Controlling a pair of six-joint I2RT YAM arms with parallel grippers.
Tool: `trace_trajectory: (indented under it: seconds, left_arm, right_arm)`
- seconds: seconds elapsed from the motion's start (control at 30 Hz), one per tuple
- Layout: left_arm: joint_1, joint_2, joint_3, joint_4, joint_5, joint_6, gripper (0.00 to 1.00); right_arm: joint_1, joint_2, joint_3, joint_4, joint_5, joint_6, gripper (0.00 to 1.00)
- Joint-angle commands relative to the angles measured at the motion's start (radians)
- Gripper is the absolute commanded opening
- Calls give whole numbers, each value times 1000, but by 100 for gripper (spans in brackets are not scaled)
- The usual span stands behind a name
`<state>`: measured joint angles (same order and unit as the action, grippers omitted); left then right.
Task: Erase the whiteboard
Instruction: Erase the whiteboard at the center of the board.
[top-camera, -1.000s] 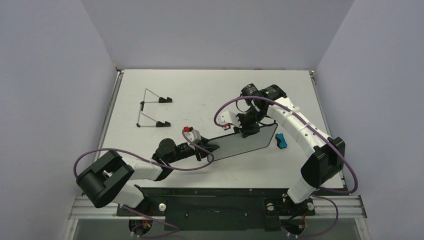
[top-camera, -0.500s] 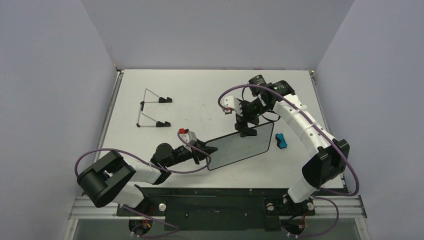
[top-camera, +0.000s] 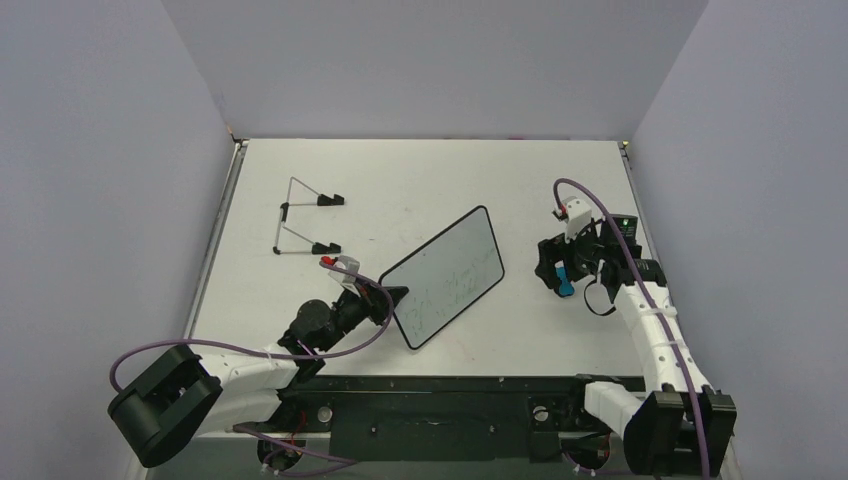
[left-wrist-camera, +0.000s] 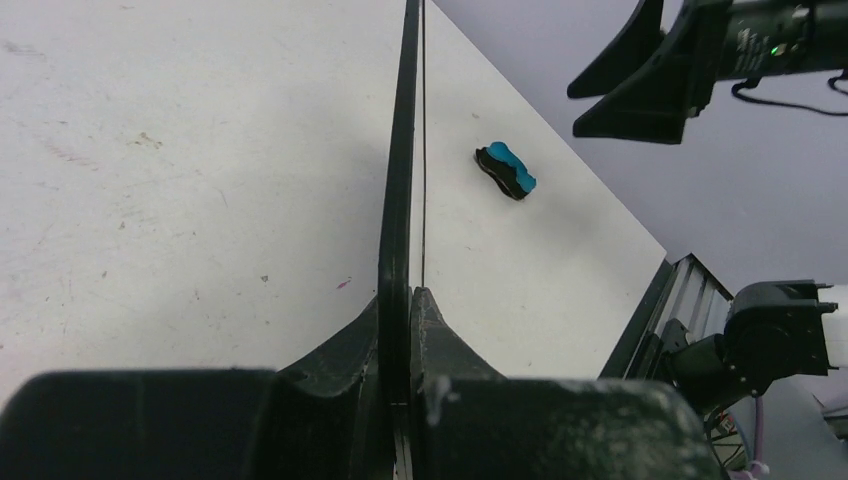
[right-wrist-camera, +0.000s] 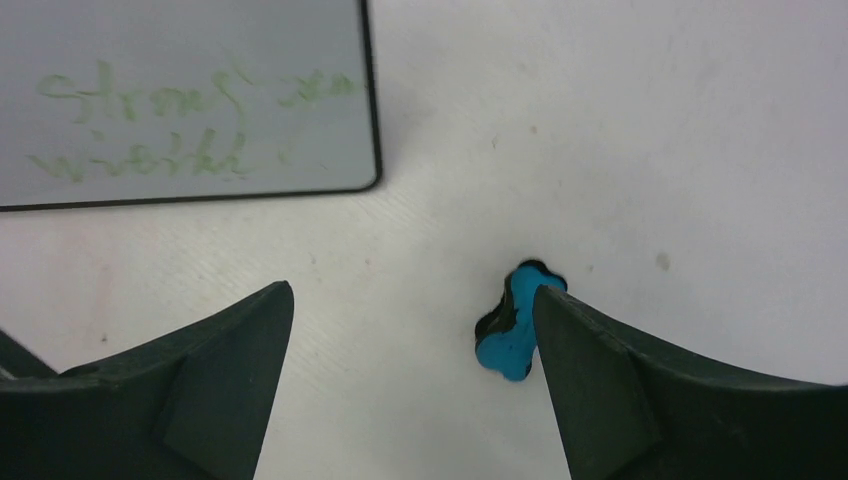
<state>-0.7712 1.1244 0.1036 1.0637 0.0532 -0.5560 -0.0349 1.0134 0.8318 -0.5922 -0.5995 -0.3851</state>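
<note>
The whiteboard (top-camera: 448, 274) stands tilted up off the table, its white face with faint green handwriting turned toward the top camera. My left gripper (top-camera: 394, 301) is shut on its lower left edge; in the left wrist view the board (left-wrist-camera: 401, 150) runs edge-on between the pinched fingers (left-wrist-camera: 440, 330). The small blue-and-black eraser (top-camera: 566, 285) lies on the table to the board's right. My right gripper (top-camera: 561, 272) hovers over it, open. In the right wrist view the eraser (right-wrist-camera: 508, 338) sits just inside the right finger (right-wrist-camera: 600, 380), and the board's corner (right-wrist-camera: 190, 100) shows at upper left.
A thin wire stand with black feet (top-camera: 300, 221) lies at the table's back left. The table's right edge and a metal rail (left-wrist-camera: 660, 310) run close to the eraser. Grey walls enclose the table on three sides.
My right gripper let go of the board's far edge, opened, and swung right and down over the eraser. My left arm drew back, tipping the board up so its written face shows.
</note>
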Motion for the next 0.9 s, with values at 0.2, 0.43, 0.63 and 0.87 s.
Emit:
trace_trajectory:
  seconds: [0.2, 0.43, 0.63, 0.87]
  left_arm:
    - [-26, -89, 14, -85, -156, -8, 0]
    - [-40, -97, 7, -83, -150, 4, 0]
    - [-42, -92, 1, -71, -144, 7, 0]
    - [-45, -87, -3, -59, -134, 4, 0]
  right_arm:
    - [-64, 309, 72, 96, 385, 192, 65]
    - [-38, 448, 116, 48, 393, 182, 57]
    - [-37, 526, 133, -4, 379, 165, 49]
    - [-35, 591, 150, -27, 414, 161, 41]
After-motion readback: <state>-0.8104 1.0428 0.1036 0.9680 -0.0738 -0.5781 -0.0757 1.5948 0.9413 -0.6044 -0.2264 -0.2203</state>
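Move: The right hand is open and empty. The eraser lies on the table about 7 cm to its right, 3 cm ahead and some 16 cm below it. The whiteboard, held up by the left hand, has its middle roughly 18 cm to the right hand's left, 1 cm ahead and a few centimetres lower. From the left hand the eraser lies some 33 cm to the right, about 7 cm ahead and 14 cm down. The right hand drops about 14 cm to the eraser, swinging some 7 cm to its right and about 4 cm forward in the first half, then sinking on nearly straight down while easing back a little. On the way its fingers tip some 30 degrees further down and turn about 20 degrees clockwise to line up with the eraser, narrowing from wide open to roughly half that gap so that the tips come to stand at either side of its waist, not yet shut on it. ##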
